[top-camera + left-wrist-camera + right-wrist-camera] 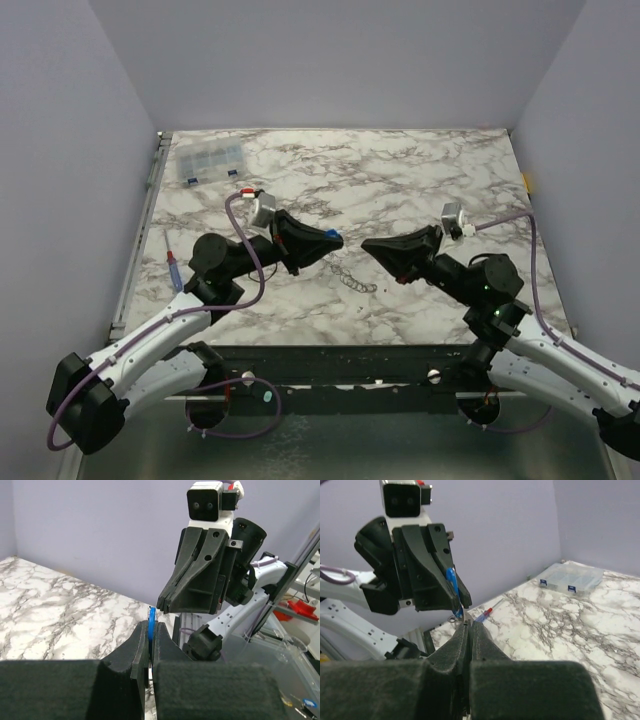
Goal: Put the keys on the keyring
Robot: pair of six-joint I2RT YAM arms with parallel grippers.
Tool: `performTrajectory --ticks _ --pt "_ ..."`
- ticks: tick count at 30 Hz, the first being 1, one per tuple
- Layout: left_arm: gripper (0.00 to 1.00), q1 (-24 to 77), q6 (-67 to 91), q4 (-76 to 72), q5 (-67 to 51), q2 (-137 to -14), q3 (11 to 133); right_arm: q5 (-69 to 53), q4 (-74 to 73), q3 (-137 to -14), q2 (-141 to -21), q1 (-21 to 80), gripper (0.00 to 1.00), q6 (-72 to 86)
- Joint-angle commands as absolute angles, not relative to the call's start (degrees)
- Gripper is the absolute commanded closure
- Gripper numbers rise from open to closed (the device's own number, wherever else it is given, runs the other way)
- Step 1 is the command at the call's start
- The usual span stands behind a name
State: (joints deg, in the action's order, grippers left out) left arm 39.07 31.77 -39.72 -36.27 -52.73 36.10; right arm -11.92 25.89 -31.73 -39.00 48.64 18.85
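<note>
My left gripper (336, 240) is held above the table's middle, shut on the keyring's blue tag (151, 622), which stands edge-on between its pads. The tag (451, 587) also shows in the right wrist view, with a small silvery loop (451, 620) under it. My right gripper (366, 245) faces it tip to tip and is shut. A thin pale metal edge at its tips (469, 625) runs toward the tag, apparently the ring's wire. The keyring's silvery metal piece hangs in the air just below both grippers.
A clear compartment box (210, 160) sits at the back left of the marble table (420, 180). A screwdriver (173, 265) with a blue and red handle lies along the left edge. Grey walls enclose the table on three sides.
</note>
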Motion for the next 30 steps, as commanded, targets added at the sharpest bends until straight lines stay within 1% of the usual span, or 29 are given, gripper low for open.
performTrajectory --ticks 1,5,9,12,15,18,20,24,27,30 --pt "1.0 38.9 34.7 -50.5 -31.9 -52.6 35.1 -9.0 33.2 -31.6 -41.1 48.4 0.99 24.3" --pt "1.0 38.9 35.9 -50.7 -31.1 -53.4 35.9 -8.7 32.9 -31.5 -42.1 48.4 0.99 24.8" --pt "1.0 38.9 36.5 -50.2 -31.2 -53.9 37.1 -5.3 29.1 -31.4 -40.9 48.4 0.99 24.0" --pt "1.0 38.8 35.6 -48.4 -31.0 -54.7 37.8 -1.2 23.9 -32.3 -39.7 48.4 0.99 22.5" --pt "1.0 38.8 33.0 -43.4 -28.0 -55.3 38.8 4.9 18.2 -33.1 -38.3 48.4 0.98 21.3" --pt "1.0 38.8 30.1 -38.1 -22.9 -56.3 40.1 10.9 12.6 -33.7 -37.1 48.4 0.92 21.1" --pt "1.0 38.8 28.2 -36.2 -20.3 -57.2 40.5 13.4 9.9 -33.8 -36.5 48.4 0.83 21.5" --pt "1.0 38.8 24.8 -33.3 -14.6 -60.1 41.5 15.7 6.3 -33.5 -35.7 48.4 0.68 22.6" --pt "1.0 38.8 21.7 -28.2 -8.8 -63.2 43.3 17.1 4.7 -33.2 -35.4 48.5 0.61 23.3" --pt "1.0 38.7 16.4 -25.6 -3.4 -65.7 43.5 17.9 3.6 -32.9 -35.2 48.4 0.59 23.8"
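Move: The blue clip is already pinched in the left fingertips. Its coiled chain hangs slantwise below, with its middle roughly 9 cm down, about 3 cm to that hand's right and 3 cm back. The right gripper's shut tips are some 5 cm to the right of the left hand, about 1 cm back and 1 cm lower. From the right hand, the clip lies about 6 cm left, 1 cm ahead and 1 cm higher. Keep the left grip on the blue clip and lift it slightly, then carry it forward about 10 cm over the table, sinking and turning some 25 degrees counter-clockwise. Meanwhile draw the empty right gripper away from the clip to the right, forward and down, roughly 5 cm each way, turning clockwise, tipping down and opening its fingers partway. ##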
